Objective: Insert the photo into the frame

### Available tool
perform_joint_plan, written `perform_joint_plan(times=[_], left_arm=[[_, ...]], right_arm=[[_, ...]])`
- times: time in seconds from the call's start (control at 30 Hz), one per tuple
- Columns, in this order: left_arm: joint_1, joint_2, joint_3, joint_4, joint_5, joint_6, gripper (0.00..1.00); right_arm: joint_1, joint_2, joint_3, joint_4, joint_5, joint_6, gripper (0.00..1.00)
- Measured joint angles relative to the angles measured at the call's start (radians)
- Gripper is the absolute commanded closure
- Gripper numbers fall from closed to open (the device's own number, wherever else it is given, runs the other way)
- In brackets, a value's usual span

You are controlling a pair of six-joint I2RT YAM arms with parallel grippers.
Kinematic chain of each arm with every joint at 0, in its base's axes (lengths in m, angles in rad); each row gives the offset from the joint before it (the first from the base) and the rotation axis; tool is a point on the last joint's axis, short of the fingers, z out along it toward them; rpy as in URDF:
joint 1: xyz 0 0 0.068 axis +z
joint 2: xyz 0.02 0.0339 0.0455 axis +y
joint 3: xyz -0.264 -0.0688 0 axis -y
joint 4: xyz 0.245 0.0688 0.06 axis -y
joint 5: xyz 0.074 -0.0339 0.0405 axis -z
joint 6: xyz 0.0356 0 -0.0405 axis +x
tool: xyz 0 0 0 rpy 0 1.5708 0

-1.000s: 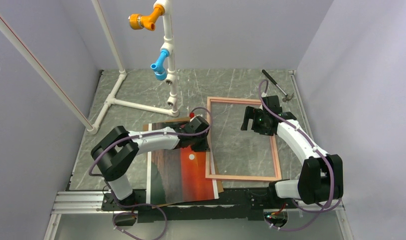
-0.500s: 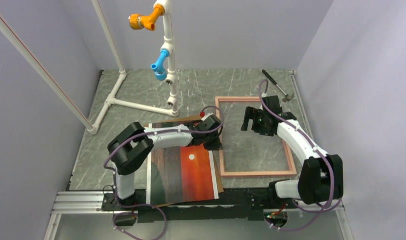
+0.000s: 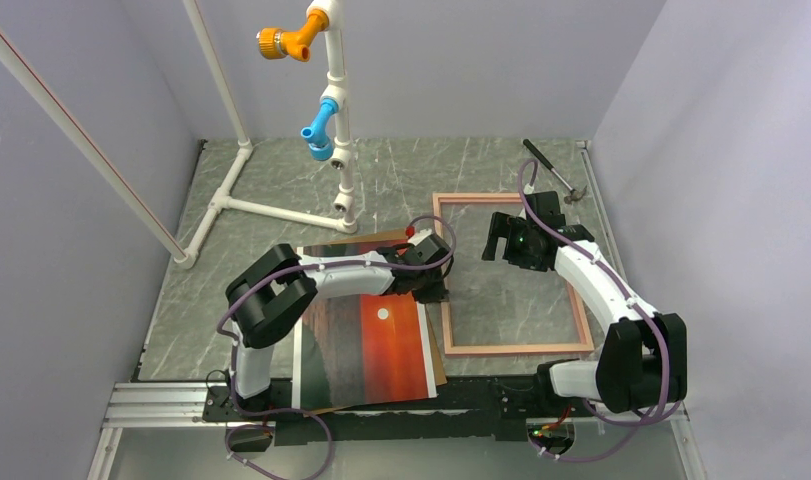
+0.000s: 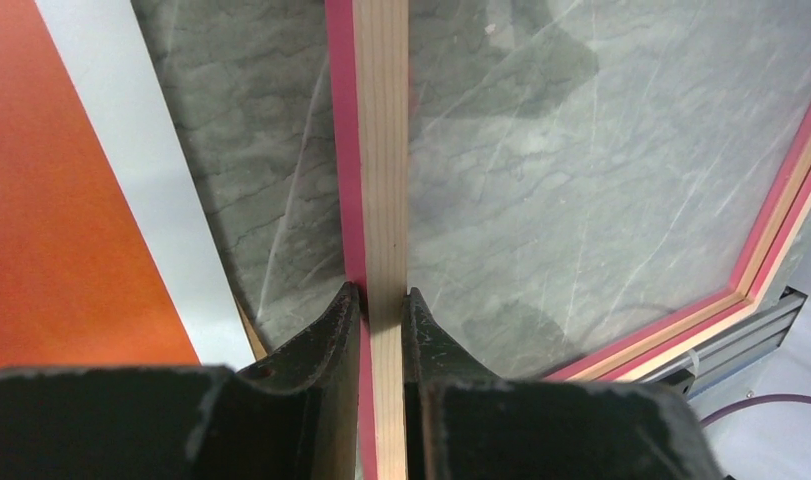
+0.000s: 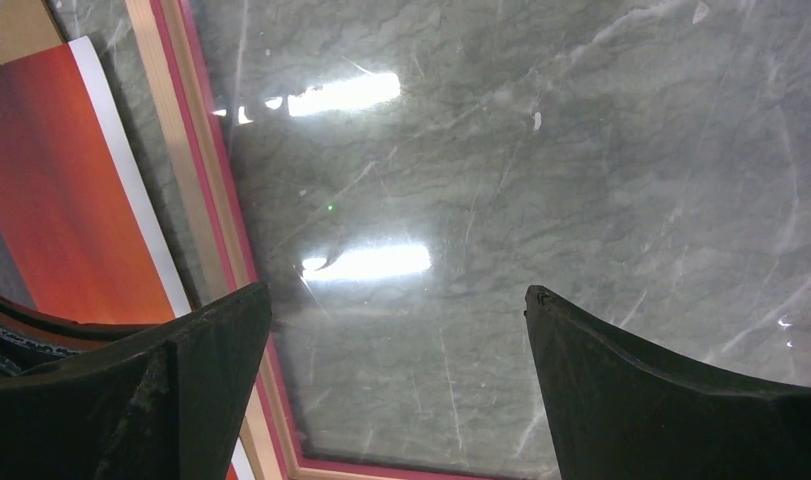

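The frame (image 3: 578, 300) lies flat on the table's right half, pale wood back up and pink-red edges showing. My left gripper (image 3: 433, 290) is shut on its left rail (image 4: 381, 150), a finger pressed against each side of the rail, as the left wrist view of that gripper (image 4: 383, 300) shows. The photo (image 3: 376, 345), orange-red sunset side up with white margins, lies just left of the frame and apart from it, also visible as the photo (image 4: 51, 200). My right gripper (image 3: 498, 240) hangs open above the frame's inner area (image 5: 396, 300), holding nothing.
A brown backing panel (image 3: 373, 240) lies under the photo and sticks out at its far and right edges. A white pipe stand (image 3: 336, 130) with orange and blue fittings rises at the back left. A hammer (image 3: 553, 172) lies at the back right corner.
My left gripper has dragged the frame to the right, off the photo's right edge, so a strip of table now shows between them. The right arm has not moved.
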Motion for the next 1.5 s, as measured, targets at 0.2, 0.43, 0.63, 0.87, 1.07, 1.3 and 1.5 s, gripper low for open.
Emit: perform_joint_plan(times=[0.2, 0.43, 0.63, 0.87, 1.07, 1.3, 1.5], left_arm=[[-0.005, 0.000, 0.000, -0.010, -0.030, 0.001, 0.93], [-0.018, -0.005, -0.001, -0.010, -0.034, 0.010, 0.25], [-0.032, -0.105, -0.068, 0.081, -0.047, 0.027, 0.10], [-0.029, -0.268, -0.247, 0.330, -0.040, 0.077, 0.08], [0.004, -0.397, -0.476, 0.586, 0.004, 0.093, 0.07], [0.063, -0.665, -0.627, 0.550, -0.044, 0.100, 0.07], [0.113, -0.933, -0.632, 0.249, -0.172, 0.130, 0.07]], right_arm=[[0.000, 0.000, 0.000, 0.000, -0.001, 0.000, 0.00], [0.000, -0.003, 0.000, 0.000, -0.005, 0.000, 0.00], [0.000, -0.041, 0.000, 0.000, -0.022, 0.000, 0.00], [0.000, -0.062, 0.000, 0.000, -0.068, 0.000, 0.00], [0.028, -0.082, 0.000, 0.001, -0.132, 0.019, 0.00], [0.165, -0.086, -0.009, 0.035, -0.212, 0.091, 0.02], [0.297, -0.085, -0.047, 0.107, -0.280, 0.181, 0.04]])
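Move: The left gripper still pinches the frame's left rail. From it the middle of the photo lies about 17 cm to the left, 5 cm back and a couple of centimetres lower, with the cardboard under it. The frame's middle is some 15 cm to its right and 4 cm ahead. From the open right gripper, hanging over the frame's middle, the photo is roughly 31 cm left, 12 cm back and 9 cm down. Open the left gripper wide to let go of the frame's left rail, lift it clear, then swing it left over the photo, still climbing, some 14 cm each way, tilting the fingers forward. Soon after, bring the right gripper, kept open, about 13 cm left with a little back and up, towards the photo, its fingers swinging left as it turns counter-clockwise. ##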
